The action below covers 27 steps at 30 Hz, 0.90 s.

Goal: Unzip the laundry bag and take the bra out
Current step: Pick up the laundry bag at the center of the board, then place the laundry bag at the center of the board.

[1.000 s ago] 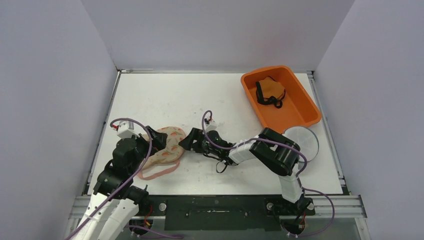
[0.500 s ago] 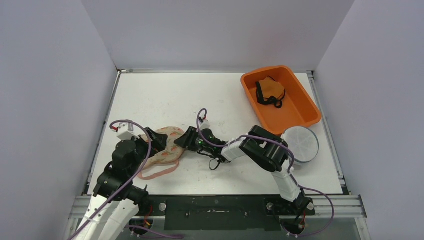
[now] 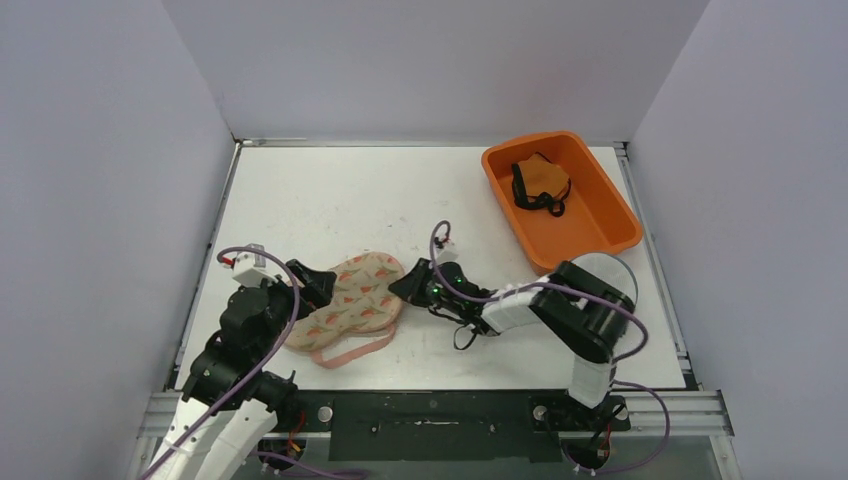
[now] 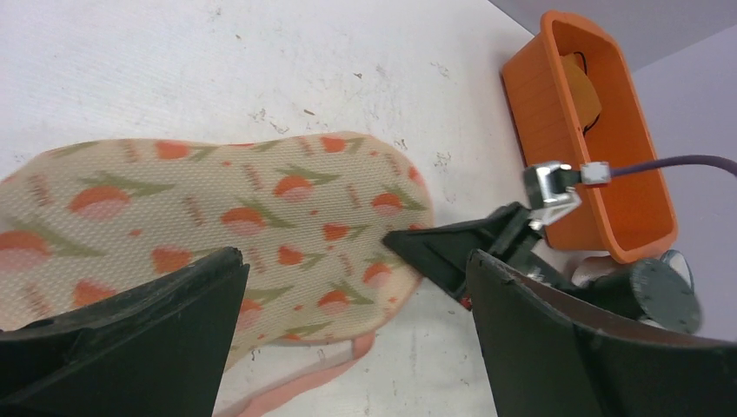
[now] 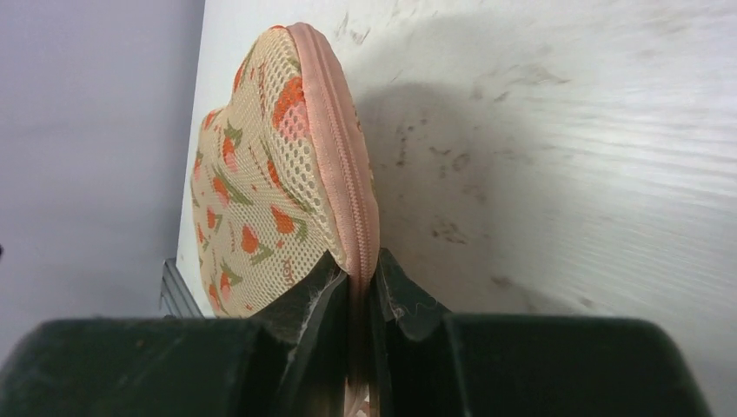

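The laundry bag is a flat beige mesh pouch with orange tulips and a pink zipper rim, lying near the table's front left. A pink band loops out from its near edge. My right gripper is shut on the bag's right rim; in the right wrist view its tips pinch the pink zipper seam. My left gripper hovers open over the bag's left end, and its wide-apart fingers frame the bag and the right gripper's fingers. The bra is hidden.
An orange bin at the back right holds an orange garment with black straps. A round white mesh disc lies just in front of the bin, partly behind the right arm. The bin also shows in the left wrist view.
The right gripper has shut on the bag's rim and drawn the bag to the right. The left gripper stayed open and shifted slightly with it.
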Available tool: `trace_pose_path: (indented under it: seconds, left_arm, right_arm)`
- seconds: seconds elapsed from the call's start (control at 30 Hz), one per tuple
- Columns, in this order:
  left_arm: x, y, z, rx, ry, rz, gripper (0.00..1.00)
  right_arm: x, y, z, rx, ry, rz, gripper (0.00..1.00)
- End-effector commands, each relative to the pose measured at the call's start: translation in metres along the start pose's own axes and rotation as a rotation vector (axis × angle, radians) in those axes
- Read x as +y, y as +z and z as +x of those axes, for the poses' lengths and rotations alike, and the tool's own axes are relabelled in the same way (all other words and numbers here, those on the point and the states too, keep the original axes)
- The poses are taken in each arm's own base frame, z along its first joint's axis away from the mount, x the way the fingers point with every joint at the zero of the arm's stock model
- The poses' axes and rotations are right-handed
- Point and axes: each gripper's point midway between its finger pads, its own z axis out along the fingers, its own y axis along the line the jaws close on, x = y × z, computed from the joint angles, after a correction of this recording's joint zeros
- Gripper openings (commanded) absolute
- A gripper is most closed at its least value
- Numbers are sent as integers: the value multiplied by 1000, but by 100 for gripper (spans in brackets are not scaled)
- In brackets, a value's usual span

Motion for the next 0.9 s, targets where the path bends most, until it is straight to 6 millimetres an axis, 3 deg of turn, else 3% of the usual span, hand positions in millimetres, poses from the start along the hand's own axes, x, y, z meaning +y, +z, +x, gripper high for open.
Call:
trace_pose_path:
  seconds: [0.0,0.13,0.23,0.37,0.63,0.7,0.87]
  left_arm:
    - [-3,1,-4,-13,-2,3,97]
    - [-16,4,5,50,28,63,98]
    - [-25,10,22,128,0,110,99]
    - [-19,18,45,191,-30,91,99]
    - [-2,16,52,174,-66,-1,99]
    - [4,18,56,177,-67,-27,99]
    - [15,23,71,222,-37,-92,99]
  right_arm:
    - [1,-47,-55,-191,-61,25,5]
    - [-20,-86,-58,-254,-83,104,5]
    - [-36,-113,-55,-296,-70,153,5]
    - [-59,-142,-40,-337,-34,196,5]
    - [-67,-156,-21,-326,-47,204,6]
    - [-66,-157,-19,-318,-72,210,15]
    - [-65,-163,-19,-309,-124,233,61]
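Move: Pinched in the right hand is the zipped right edge of the laundry bag; the bare near-middle of the board it is taken to lies about 16 cm right and 6 cm back, some 4 cm lower. The bag's middle is about 12 cm to this hand's left and 1 cm back, its pink strap 9 cm left and 11 cm back. For the empty left hand, the bag's middle lies roughly 5 cm ahead, level sideways and 16 cm below. Dragging the laundry bag by its pinched edge, the right hand sweeps some 16 cm right, arcs up about 3 cm and back down while drawing 6 cm back, and turns about 15 degrees clockwise; there its fingers part around the zipped edge. The left hand, still wide open, sinks about 6 cm and shifts 3 to 4 cm right, tipping its fingers down some 10 degrees. ##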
